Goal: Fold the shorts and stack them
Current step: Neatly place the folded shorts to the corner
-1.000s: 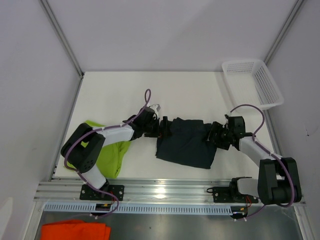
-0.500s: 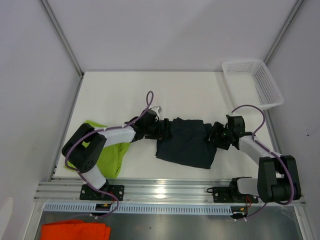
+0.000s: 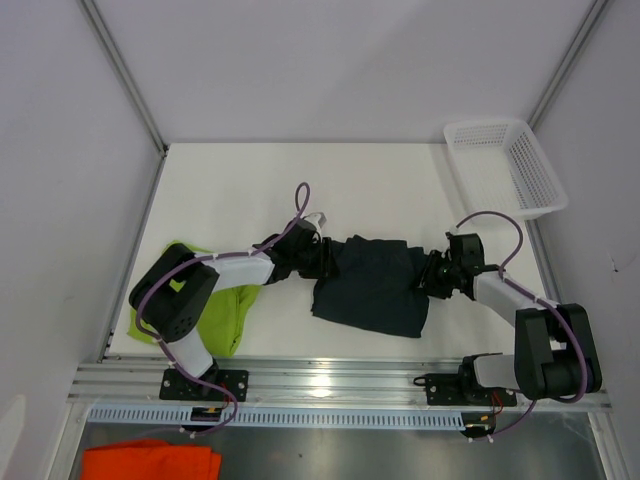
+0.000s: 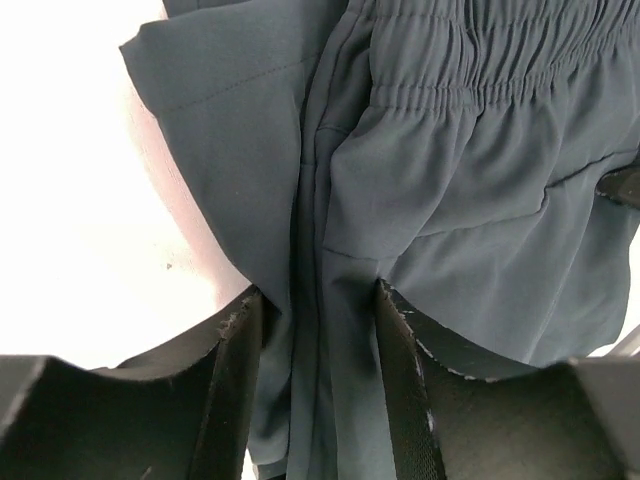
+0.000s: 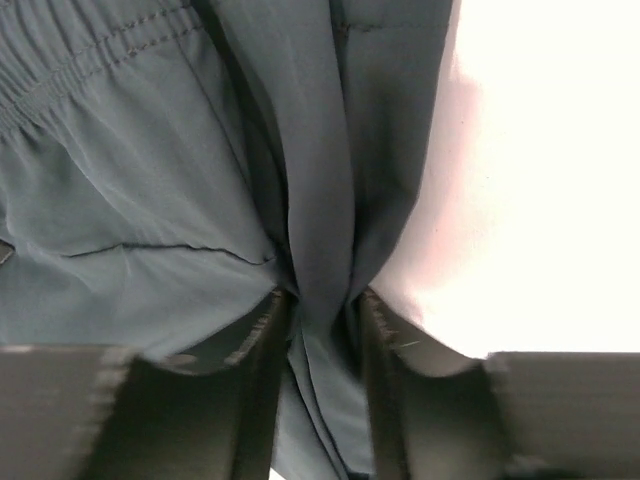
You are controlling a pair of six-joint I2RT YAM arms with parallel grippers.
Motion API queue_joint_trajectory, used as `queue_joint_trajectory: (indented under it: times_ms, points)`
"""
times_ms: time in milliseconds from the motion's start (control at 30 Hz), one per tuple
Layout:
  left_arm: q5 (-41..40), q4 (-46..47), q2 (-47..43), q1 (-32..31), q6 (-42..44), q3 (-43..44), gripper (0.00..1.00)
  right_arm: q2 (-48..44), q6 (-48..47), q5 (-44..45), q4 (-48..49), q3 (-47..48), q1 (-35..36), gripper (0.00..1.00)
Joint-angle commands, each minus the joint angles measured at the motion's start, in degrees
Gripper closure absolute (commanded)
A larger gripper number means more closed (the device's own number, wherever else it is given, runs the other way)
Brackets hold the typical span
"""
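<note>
The dark shorts lie spread on the white table, waistband towards the back. My left gripper is at their left edge and my right gripper at their right edge. In the left wrist view a fold of the dark shorts fills the gap of the left gripper and touches both fingers. In the right wrist view the right gripper pinches a bunched pleat of the dark shorts. The lime green shorts lie crumpled at the near left, partly under the left arm.
A white mesh basket stands at the back right corner. An orange cloth lies below the table's metal rail at the bottom left. White walls close in the table on three sides.
Both grippers have stayed at the edges of the dark shorts and their jaws have narrowed onto the fabric. The shorts' edges have bunched slightly.
</note>
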Motion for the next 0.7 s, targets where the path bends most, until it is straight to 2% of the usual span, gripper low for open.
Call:
queue_joint_trajectory:
  times_ms: [0, 67, 133, 233, 500, 600, 633, 667]
  points:
    - [0.06, 2.38, -0.18, -0.3, -0.44, 0.47, 0.5, 0.52, 0.03, -0.2, -0.83, -1.21, 0.53, 0.66]
    - [0.15, 2.9, -0.18, -0.39, -0.53, 0.38, 0.52, 0.35, -0.06, -0.47, -0.74, -1.38, 0.8, 0.71]
    - [0.23, 3.17, -0.18, -0.39, -0.44, 0.47, 0.55, 0.08, 0.02, -0.38, -0.48, -1.47, 1.59, 0.8]
    - [0.41, 3.43, 0.43, -0.74, -0.35, 1.08, 0.61, -0.1, 0.2, -0.47, -0.04, -1.56, 2.55, 0.85]
    - [-2.84, 0.01, 1.76, -1.18, -0.53, 2.57, 0.66, 0.17, 0.2, 0.15, -0.12, -0.94, 2.99, 0.86]
    - [-4.33, -1.39, 2.72, -1.18, -0.79, 3.71, 0.72, 0.08, 0.2, -0.12, -0.12, -0.94, 2.99, 0.86]
    - [-4.6, -2.62, 3.24, -1.18, -0.88, 4.59, 0.76, 0.08, 0.2, -0.21, -0.21, -0.86, 3.08, 0.86]
    - [-4.77, -3.94, 3.95, -1.18, -0.97, 5.12, 0.93, -0.01, 0.29, -0.38, -0.12, -0.86, 3.0, 0.87]
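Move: Between the left hand's half-open fingers runs the dark folded shorts' left side; the middle of the dark shorts lies about 11 cm to this hand's right, 3 cm nearer the base and some 2 cm lower. From the right hand that same middle is about 13 cm to the left, level fore and aft, 1 cm lower, its right side standing between those fingers. The green shorts lie roughly 32 cm left of the left hand and 7 cm back. Closing on the dark shorts from both sides, the right fingers go nearly shut on the bunched right side while that hand slides about 1 cm left and 1 cm back. The left hand stays nearly in place at first, then sinks about 1 cm as its fingers narrow and pinch the left side's folds. Neither wrist turns noticeably. ##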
